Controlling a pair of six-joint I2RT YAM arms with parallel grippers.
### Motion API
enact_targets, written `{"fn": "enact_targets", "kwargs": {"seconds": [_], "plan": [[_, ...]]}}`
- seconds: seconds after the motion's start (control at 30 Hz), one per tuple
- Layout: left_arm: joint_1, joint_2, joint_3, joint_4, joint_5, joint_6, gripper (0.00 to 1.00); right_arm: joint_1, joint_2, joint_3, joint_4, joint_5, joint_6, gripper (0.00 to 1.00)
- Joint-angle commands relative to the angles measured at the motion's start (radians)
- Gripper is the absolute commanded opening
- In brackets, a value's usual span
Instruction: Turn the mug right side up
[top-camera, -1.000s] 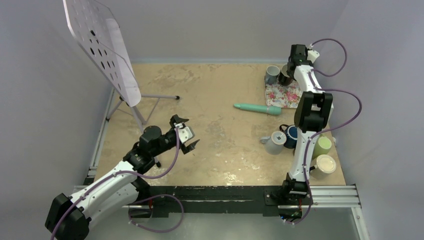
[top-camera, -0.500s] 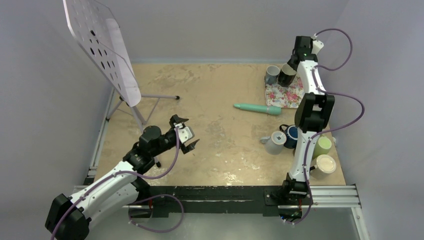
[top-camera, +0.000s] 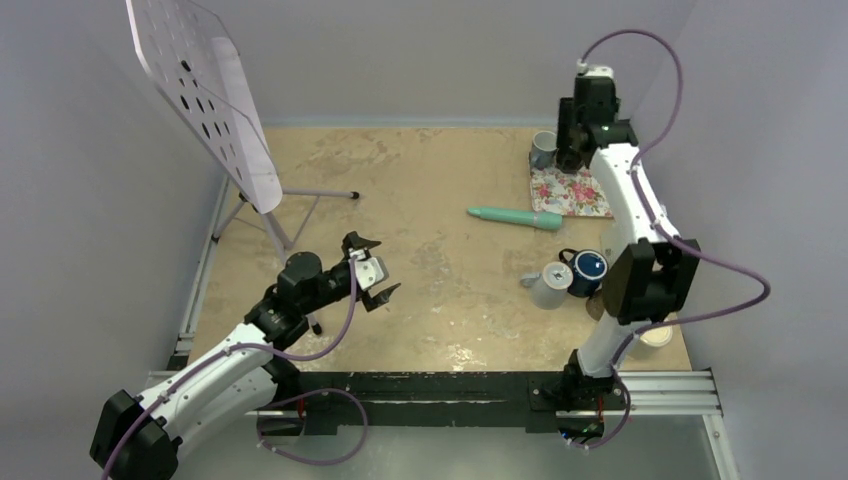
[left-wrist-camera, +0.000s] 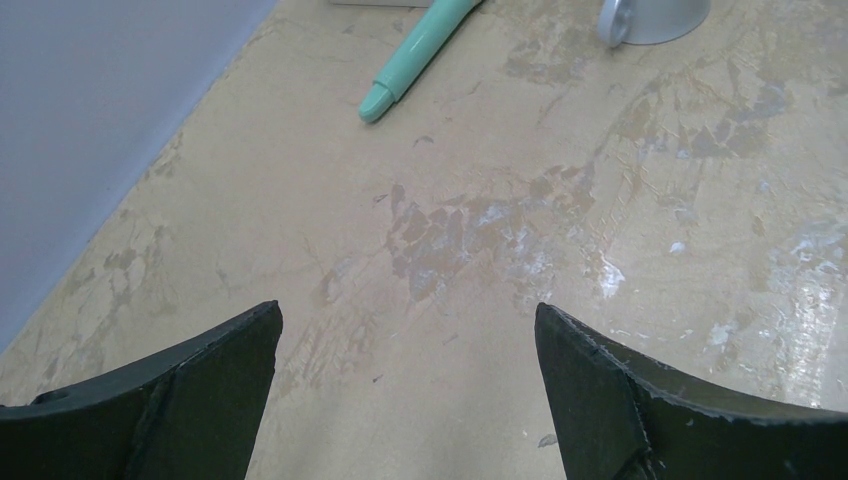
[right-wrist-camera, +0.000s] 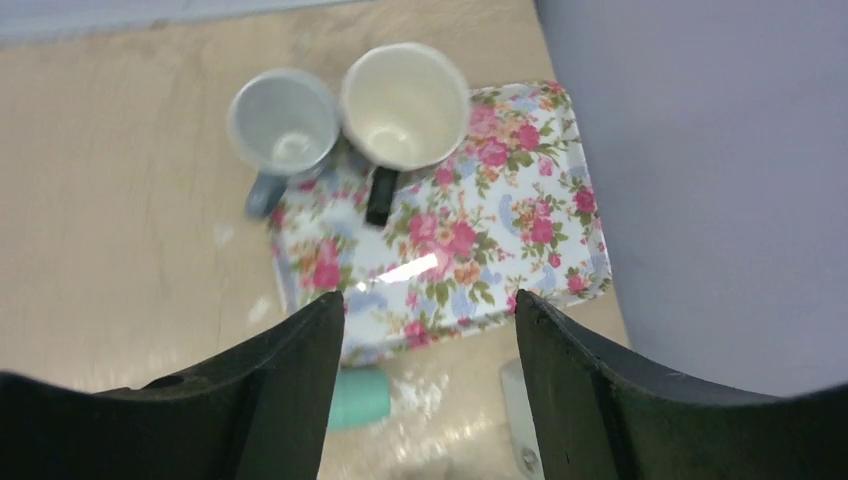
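Observation:
A dark mug (right-wrist-camera: 405, 105) with a cream inside stands mouth up on the floral tray (right-wrist-camera: 520, 220), its black handle pointing toward the camera. My right gripper (right-wrist-camera: 430, 310) hangs above the tray, open and with nothing between its fingers, well clear of the mug. From above, the right gripper (top-camera: 570, 150) covers that mug. A grey mug (right-wrist-camera: 283, 125) stands upright just left of it, also seen as the grey mug (top-camera: 543, 148) in the top view. My left gripper (top-camera: 372, 270) hovers open over bare table at the left, and shows as the left gripper (left-wrist-camera: 407, 320) in its own view.
A teal tube (top-camera: 515, 216) lies mid-table near the tray (top-camera: 575, 195). A white mug (top-camera: 548, 285) and a blue mug (top-camera: 588, 265) sit by the right arm's elbow. A perforated board on a tripod (top-camera: 205, 90) stands at the back left. Walls close in on the right and rear.
My right gripper opened, let go of the dark mug on the tray and rose above it; its elbow swung toward the front. The left arm hardly moved.

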Motion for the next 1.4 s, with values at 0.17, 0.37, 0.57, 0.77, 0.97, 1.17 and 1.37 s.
{"fn": "enact_targets", "kwargs": {"seconds": [0.17,0.37,0.57,0.77,0.97,1.17,1.37], "plan": [[-0.001,-0.041,0.04,-0.03,0.148,-0.028,1.0,0.321,-0.263,-0.427,-0.216,-0.354,-0.665,0.63],[-0.007,-0.079,0.029,-0.055,0.169,-0.044,1.0,0.376,-0.285,-0.573,-0.324,-0.367,-0.737,0.63],[-0.009,-0.092,0.024,-0.049,0.18,-0.042,1.0,0.43,-0.322,-0.674,-0.258,-0.302,-0.784,0.63],[-0.009,-0.102,0.015,-0.053,0.174,-0.019,1.0,0.51,-0.333,-0.735,-0.257,-0.301,-0.804,0.62],[-0.009,-0.102,0.014,-0.054,0.169,-0.02,1.0,0.523,-0.338,-0.79,-0.257,-0.246,-0.798,0.62],[-0.01,-0.101,0.013,-0.049,0.165,-0.021,1.0,0.523,-0.354,-0.868,-0.218,-0.201,-0.802,0.59],[-0.009,-0.103,0.013,-0.048,0.162,-0.027,1.0,0.523,-0.339,-0.858,-0.202,-0.183,-0.817,0.14]]}}
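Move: The right hand, empty and half open, has its next target, the upturned white mug, about 27 cm back, 9 cm to its left and 20 cm below. The blue mug stands some 8 cm to the right of the white mug and 4 cm farther out; the green bottle lies roughly 17 cm farther out than the white mug and 8 cm left of it. The black mug is about 6 cm ahead of the hand and 18 cm below. From the left hand the white mug is about 35 cm right, level fore and aft, 13 cm below. The right hand swings quickly left away from the black mug on the tray, then sweeps over the green bottle, back and down towards the white mug, some 26 cm back and 20 cm down in all, while the wrist turns about 70 degrees counter-clockwise and tips the fingers steeply down. Over the last stretch it slows, eases about 3 cm back to the right onto the white mug's handle and closes its fingers from both sides of it, while the open left hand draws back a little over 3 cm. ##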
